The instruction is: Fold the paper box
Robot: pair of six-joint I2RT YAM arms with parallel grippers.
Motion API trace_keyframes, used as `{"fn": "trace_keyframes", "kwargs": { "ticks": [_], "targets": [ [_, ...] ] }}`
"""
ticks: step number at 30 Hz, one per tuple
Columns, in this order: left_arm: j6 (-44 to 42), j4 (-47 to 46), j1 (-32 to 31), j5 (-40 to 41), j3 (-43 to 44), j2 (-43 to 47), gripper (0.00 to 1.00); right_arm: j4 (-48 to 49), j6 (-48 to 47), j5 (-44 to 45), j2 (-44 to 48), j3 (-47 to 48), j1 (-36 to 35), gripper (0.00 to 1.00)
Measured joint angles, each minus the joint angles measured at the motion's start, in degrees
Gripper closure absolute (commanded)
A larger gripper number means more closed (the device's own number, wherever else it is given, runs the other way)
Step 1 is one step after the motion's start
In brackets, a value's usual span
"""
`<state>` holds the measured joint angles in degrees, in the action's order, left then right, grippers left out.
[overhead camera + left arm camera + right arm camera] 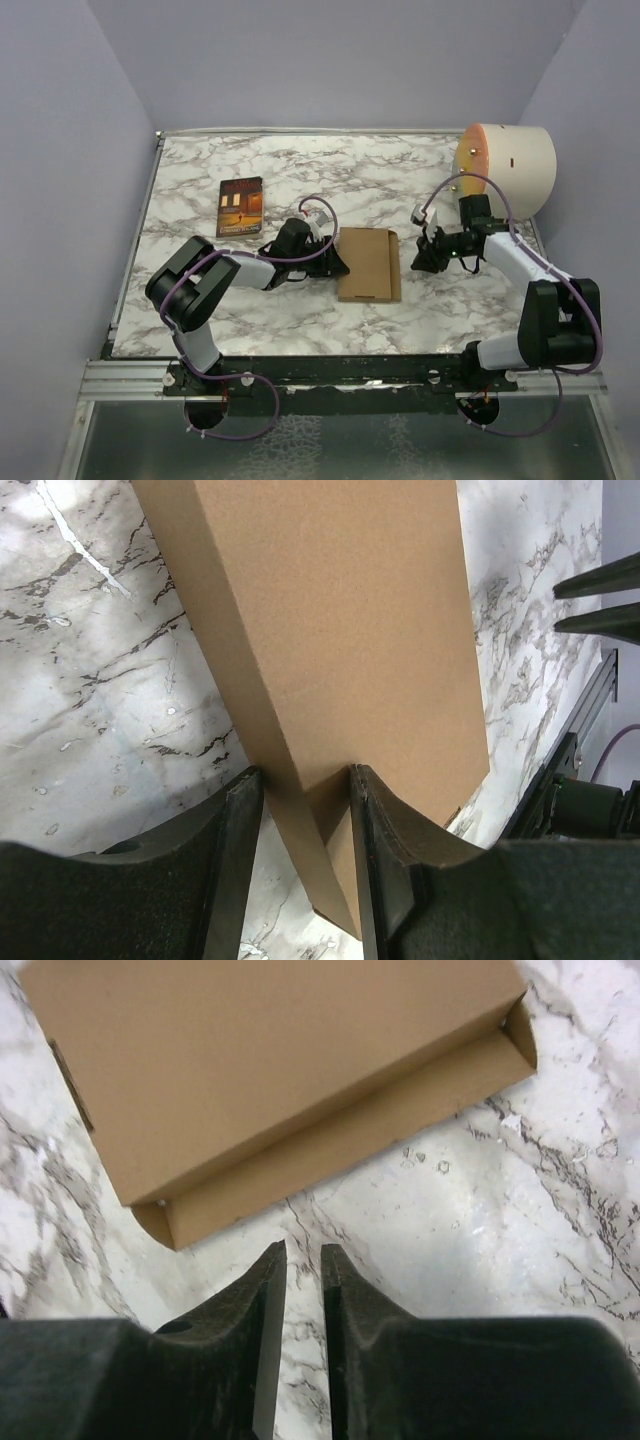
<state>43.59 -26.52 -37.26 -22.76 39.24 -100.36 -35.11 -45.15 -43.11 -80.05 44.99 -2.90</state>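
The paper box (368, 262) lies flat on the marble table (300, 180), its lid down but its right side still open, a shallow brown cardboard mailer. My left gripper (335, 265) is at its left edge. In the left wrist view the box (340, 630) has its near corner wedged between both fingers, so that gripper (305, 780) is shut on it. My right gripper (420, 262) hovers just right of the box, apart from it. In the right wrist view its jaws (302, 1250) stand a narrow slit apart over bare marble, with the box's side wall (330, 1150) just beyond the tips.
A dark book (240, 207) with an orange cover picture lies at the back left. A large cream cylinder (510, 165) lies on its side at the back right, close behind the right arm. The table's metal rail (350, 372) runs along the near edge.
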Motion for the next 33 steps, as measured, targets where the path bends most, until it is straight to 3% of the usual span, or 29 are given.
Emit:
{"fn": "trace_keyframes", "kwargs": {
  "ticks": [4,11,22,33],
  "targets": [
    [0.00,-0.02,0.00,0.00,0.00,0.00,0.59,0.50,6.01,-2.84,-0.46,3.04,0.02,0.63],
    [0.00,0.00,0.00,0.00,0.00,0.00,0.58,8.74,22.56,-9.05,-0.17,3.37,0.02,0.21],
    [0.00,0.09,0.00,-0.02,0.37,0.00,0.59,24.44,52.59,-8.48,-1.95,-6.43,0.02,0.17],
    [0.00,0.07,0.00,-0.02,0.39,0.00,0.59,27.91,61.40,-5.22,-7.72,-7.19,0.02,0.18]
  ]
}}
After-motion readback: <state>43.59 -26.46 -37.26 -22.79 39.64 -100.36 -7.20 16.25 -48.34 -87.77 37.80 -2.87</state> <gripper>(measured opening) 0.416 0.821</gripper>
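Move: Roughly 6 cm left of the right hand and 1 cm farther out is the paper box's right side flap, some 5 cm lower; the lid's middle is about 13 cm left, 1 cm ahead and 3 cm below. The left hand's fingers straddle the box's left edge, with that edge level with them and about 1 cm below; from this hand the side flap is some 12 cm to the right, level with it fore and aft and about 2 cm below. Swinging left towards the side flap by about 4 cm and slightly forward, the right hand first rises some 5 cm, then sinks to just under its starting height. Its fingers spread wide and the wrist rolls some 50 degrees clockwise about the finger line, bringing one finger over the lid's edge and the other outside the flap. The left hand stays put, its fingers still straddling the box's left edge. ##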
